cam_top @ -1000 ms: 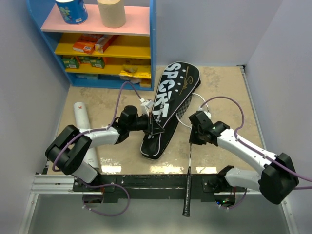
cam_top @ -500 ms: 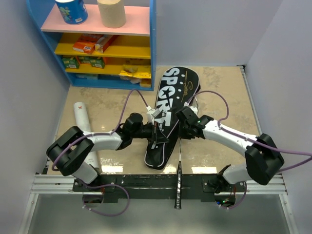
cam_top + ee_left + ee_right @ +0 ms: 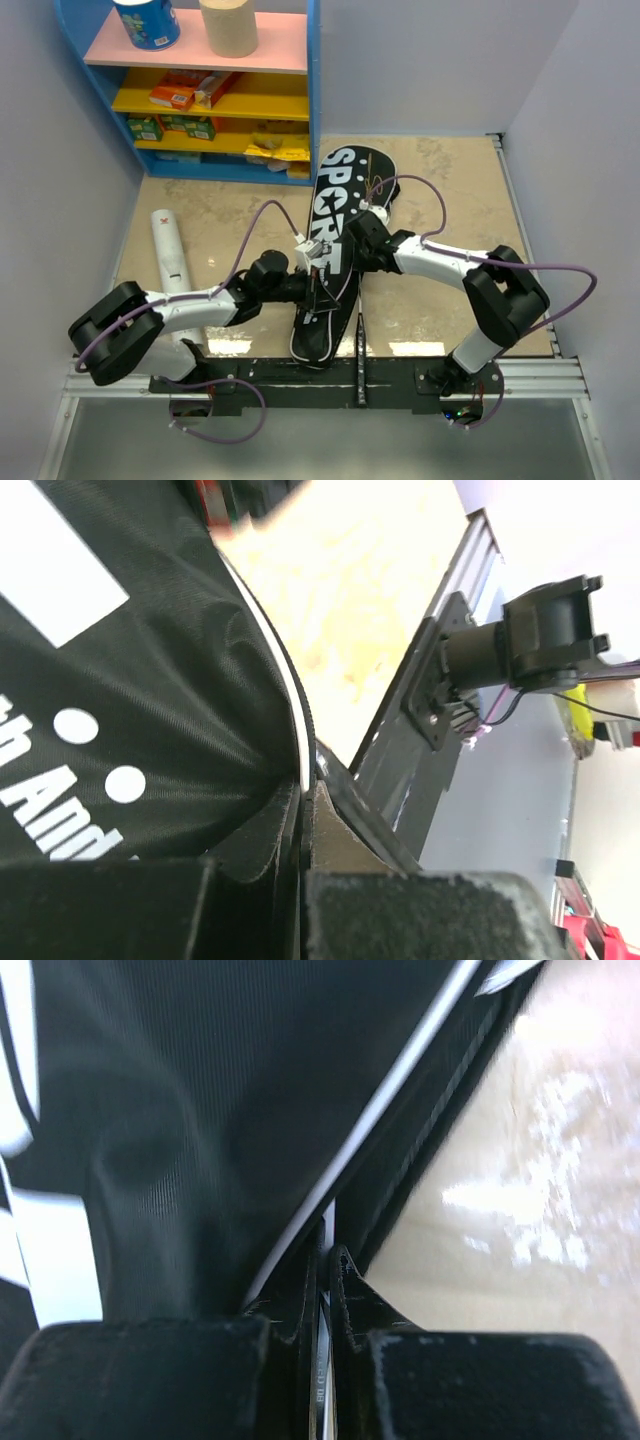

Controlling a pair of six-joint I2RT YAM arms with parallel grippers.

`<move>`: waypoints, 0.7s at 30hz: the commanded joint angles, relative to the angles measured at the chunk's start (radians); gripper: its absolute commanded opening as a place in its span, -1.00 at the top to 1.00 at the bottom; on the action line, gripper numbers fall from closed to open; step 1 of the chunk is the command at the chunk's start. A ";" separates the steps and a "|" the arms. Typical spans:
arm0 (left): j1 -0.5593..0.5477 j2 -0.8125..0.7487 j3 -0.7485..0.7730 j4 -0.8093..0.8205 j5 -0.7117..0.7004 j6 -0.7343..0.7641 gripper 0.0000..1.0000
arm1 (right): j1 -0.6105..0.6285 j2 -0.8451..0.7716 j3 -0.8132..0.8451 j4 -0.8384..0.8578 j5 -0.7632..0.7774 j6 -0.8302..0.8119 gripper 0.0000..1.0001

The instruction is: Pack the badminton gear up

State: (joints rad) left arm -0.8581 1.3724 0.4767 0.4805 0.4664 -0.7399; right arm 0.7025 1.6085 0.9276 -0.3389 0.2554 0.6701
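The black bag (image 3: 338,215) lettered SPORT lies slanted mid-table. My left gripper (image 3: 318,285) is shut on the bag's white-piped edge (image 3: 290,695), seen close up between the left gripper's (image 3: 303,792) jaws. My right gripper (image 3: 362,242) sits at the bag's right edge, shut on a racket's thin shaft (image 3: 324,1360). That racket's shaft (image 3: 360,312) runs toward the near rail and ends in a black handle (image 3: 360,372). Its head is hidden by the bag (image 3: 200,1110). The white tube (image 3: 172,262) lies on the left of the table.
A blue shelf unit (image 3: 312,90) stands at the back left, with a blue can and a paper roll on top and small coloured boxes (image 3: 185,95) below. A metal rail (image 3: 300,372) lines the near edge. Walls close in on both sides.
My right gripper has carried the racket leftward to the bag's edge, and its head has gone out of sight at the bag. The bag has swung more upright and my left arm has drawn back.
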 commanded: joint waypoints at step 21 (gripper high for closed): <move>-0.039 -0.061 -0.032 -0.006 0.000 0.024 1.00 | -0.066 -0.208 -0.050 0.022 -0.096 -0.090 0.24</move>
State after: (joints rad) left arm -0.8845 1.2877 0.4004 0.4171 0.4088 -0.7364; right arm 0.6266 1.5146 0.9245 -0.2291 0.1856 0.5980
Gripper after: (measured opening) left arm 0.029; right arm 0.371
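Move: The right fingers already grip the racket's shaft beside the bag's open side. The bag's middle is about 4 cm ahead and 5 cm to the left, its far end some 28 cm straight ahead, and the racket handle trails roughly 20 cm straight back. The left hand, holding up the bag's piped edge, has the bag's middle some 12 cm ahead, 5 cm right and 7 cm below; the racket handle is about 13 cm back and 10 cm right, 8 cm below. Gripping the shaft, the right hand slides the racket about 4 cm forward along the bag's open side, head first under the piping. It stops, opens to about a third to let the shaft go, then rises some 4 cm, easing back slightly. The left hand keeps its pinch on the bag edge, drawing it about 2 cm left and a little back, and sinks slightly at the end. ##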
